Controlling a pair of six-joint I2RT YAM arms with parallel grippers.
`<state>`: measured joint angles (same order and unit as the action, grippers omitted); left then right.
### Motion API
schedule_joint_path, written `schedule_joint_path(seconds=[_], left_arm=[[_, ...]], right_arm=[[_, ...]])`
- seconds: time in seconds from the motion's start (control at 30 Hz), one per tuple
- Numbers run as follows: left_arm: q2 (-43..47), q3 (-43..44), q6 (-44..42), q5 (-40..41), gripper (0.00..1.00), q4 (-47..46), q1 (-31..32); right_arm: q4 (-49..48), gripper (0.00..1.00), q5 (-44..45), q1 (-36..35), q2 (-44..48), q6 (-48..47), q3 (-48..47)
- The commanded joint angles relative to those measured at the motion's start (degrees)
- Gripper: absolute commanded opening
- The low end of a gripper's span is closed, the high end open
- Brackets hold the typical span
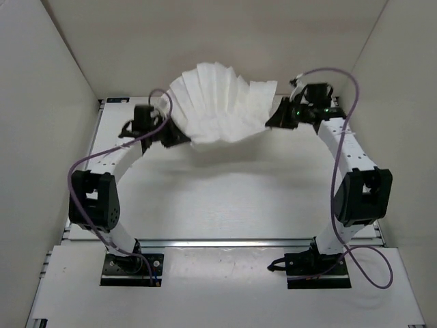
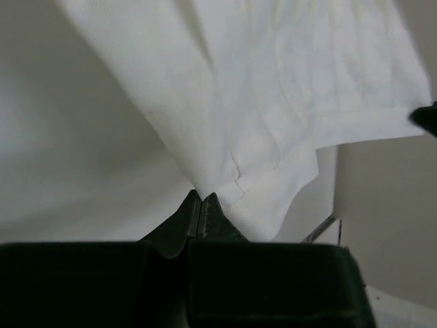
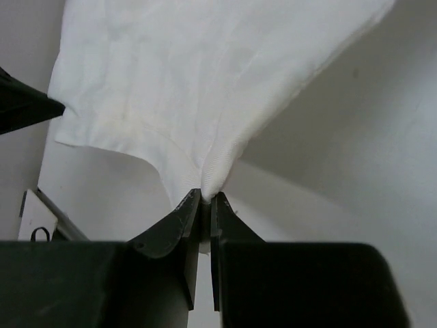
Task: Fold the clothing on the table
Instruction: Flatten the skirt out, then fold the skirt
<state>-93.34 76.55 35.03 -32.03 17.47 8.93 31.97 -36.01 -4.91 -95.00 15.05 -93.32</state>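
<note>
The clothing [image 1: 218, 102] is a white pleated garment held up off the table [image 1: 225, 198], sagging in a fan between both arms at the far side. My left gripper [image 1: 176, 135] is shut on its lower left corner; in the left wrist view the clothing [image 2: 273, 102] rises from the pinched tips of the left gripper [image 2: 202, 197]. My right gripper [image 1: 273, 119] is shut on the right edge; in the right wrist view a bunched fold of the clothing [image 3: 191, 82] is clamped in the right gripper [image 3: 207, 198].
White enclosure walls [image 1: 48, 82] stand on the left, back and right. A metal rail [image 1: 225, 241] runs along the table's near edge, with both arm bases [image 1: 130, 266] on the near side of it. Purple cables [image 1: 341, 75] loop off each arm.
</note>
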Motion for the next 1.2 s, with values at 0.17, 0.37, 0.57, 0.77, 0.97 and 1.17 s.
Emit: schedule_joint_path(seconds=[0.17,0.37,0.57,0.77,0.97,1.17], left_arm=[[2.36,-33.12,1.21,3.97,0.0,-7.22,3.54],[8.25,-38.31,-2.07,12.95,0.0,0.09,8.56],[18.35,-43.32,-3.56,15.06,0.0,6.16,9.17],[31.79,-45.09,-2.77,17.09,0.0,13.89,8.74],[41.29,-46.58,-0.93,15.95,0.0,19.35,10.23],[52.46,-52.91,2.41,14.72,0.0,23.74,13.13]], right_arm=[[-6.22,0.0,3.48,-4.67,5.16,5.61,34.05],[-1.56,0.0,7.26,-7.39,15.62,6.22,46.89],[2.21,0.0,9.55,-10.12,28.02,8.86,54.99],[7.57,0.0,8.77,-8.37,37.25,8.07,58.25],[11.36,0.0,8.06,-10.99,45.24,9.64,60.27],[16.1,0.0,6.66,-15.13,54.99,12.98,64.84]])
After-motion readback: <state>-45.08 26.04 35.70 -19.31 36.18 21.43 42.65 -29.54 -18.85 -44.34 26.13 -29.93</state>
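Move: Both shut grippers already hold the skirt's near edge in the air, one corner each, with the skirt billowing out ahead of them. They are to come back towards the table's near rail: about 34 cm straight back and 21 cm below the left hand, 35 cm back and 27 cm below the right. The skirt's middle is some 12 cm ahead and 12 cm right of the left hand, about 11 cm ahead and 14 cm left of the right, roughly level with both. Keeping their pinch on the two near corners, both hands swing the skirt fast down and back, dropping some 20 cm while the fingers tip about 35 degrees steeper. From low over the table they go on dragging the near edge back towards the near rail, rising again some 5 cm and ending more than 25 cm nearer the bases. ##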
